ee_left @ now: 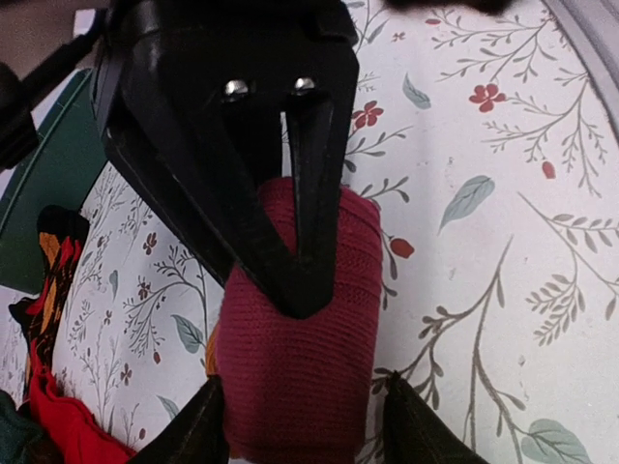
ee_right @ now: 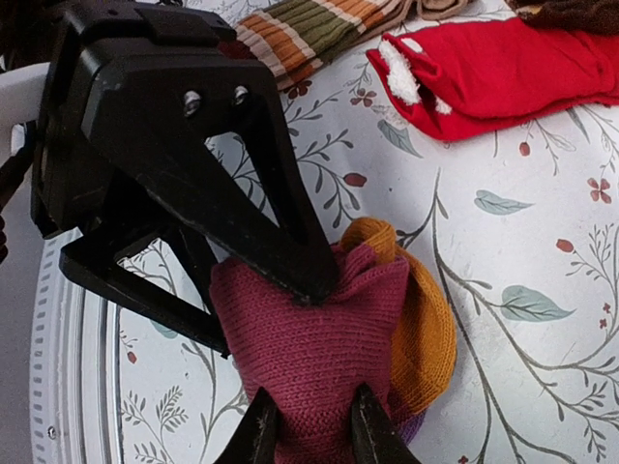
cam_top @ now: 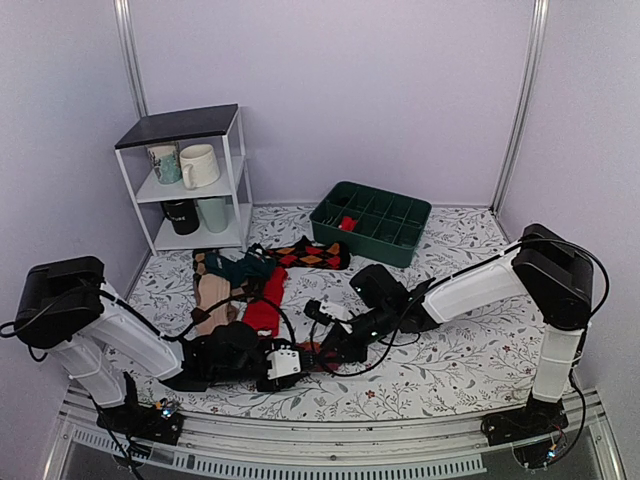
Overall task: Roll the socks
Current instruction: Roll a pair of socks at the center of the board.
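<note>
The maroon socks [ee_left: 295,367] lie rolled into a short bundle near the table's front edge, with an orange toe [ee_right: 430,329] bulging from one end. My left gripper [ee_left: 305,425] stands open astride the bundle; one finger brushes its side and the other stands apart. My right gripper [ee_right: 314,430] is shut on a fold of the maroon knit at the bundle's end. In the top view both grippers, left [cam_top: 285,362] and right [cam_top: 325,350], meet nose to nose over the bundle [cam_top: 308,349], which they mostly hide.
A heap of other socks lies behind: plain red [cam_top: 265,305], black-red argyle [cam_top: 310,255], teal [cam_top: 245,268], brown striped [cam_top: 212,295]. A green divided tray [cam_top: 372,220] stands at the back. A white shelf [cam_top: 190,180] with mugs stands back left.
</note>
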Controlling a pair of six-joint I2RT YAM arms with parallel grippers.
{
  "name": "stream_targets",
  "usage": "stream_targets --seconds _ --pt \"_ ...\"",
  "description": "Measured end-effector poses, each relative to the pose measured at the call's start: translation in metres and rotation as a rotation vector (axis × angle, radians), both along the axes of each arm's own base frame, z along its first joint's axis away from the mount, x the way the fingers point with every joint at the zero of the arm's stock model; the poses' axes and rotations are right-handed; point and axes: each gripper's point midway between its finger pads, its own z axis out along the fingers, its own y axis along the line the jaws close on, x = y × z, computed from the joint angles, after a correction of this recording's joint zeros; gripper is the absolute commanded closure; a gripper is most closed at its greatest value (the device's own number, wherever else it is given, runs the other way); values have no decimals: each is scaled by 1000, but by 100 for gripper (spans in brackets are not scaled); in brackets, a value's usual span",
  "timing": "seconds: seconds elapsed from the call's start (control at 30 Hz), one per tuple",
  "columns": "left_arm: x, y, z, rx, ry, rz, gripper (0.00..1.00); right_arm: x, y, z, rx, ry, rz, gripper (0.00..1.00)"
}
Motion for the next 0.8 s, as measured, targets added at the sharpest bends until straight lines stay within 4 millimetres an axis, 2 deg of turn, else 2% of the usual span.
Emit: stream_targets --seconds 0.07,0.17,0.33,0.47,0.6,0.73,0.8 --pt "1 0 -1 4 -7 3 54 0 -1 0 -21 17 -5 79" --pt "5 -4 -3 8 -13 12 78 -1 -3 0 -44 43 -13 79" --pt "7 -12 -3 6 -19 6 99 -3 -12 -1 -83 95 -40 79" --pt "6 -17 -3 -1 -8 0 100 -6 -15 0 -105 148 -48 78" --pt "4 -23 -3 -11 18 -12 100 -10 -21 1 -125 196 -76 73" --pt "0 -33 -3 -22 67 -33 100 -13 -28 4 -152 229 -109 51" --pt "0 -40 -3 -26 98 -38 100 -12 -33 4 -174 233 -127 44"
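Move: The rolled maroon sock bundle lies between the two hands, its middle some 2 cm to the left hand's right and about 1 cm ahead, and about 1 cm to the right hand's left, level with it fore and aft, at roughly finger height. From the left hand the red sock lies about 14 cm ahead and 11 cm left, the argyle sock some 25 cm straight ahead, both around 3 cm lower. The maroon roll, still in the right fingers, gets pinched by the left fingers as they close from half open. Both hands then carry it rightwards together, the left about 4 cm, the right some 3 cm and a little back while tipping its fingers about 15 degrees more steeply down; late on, the right fingers open partway. ##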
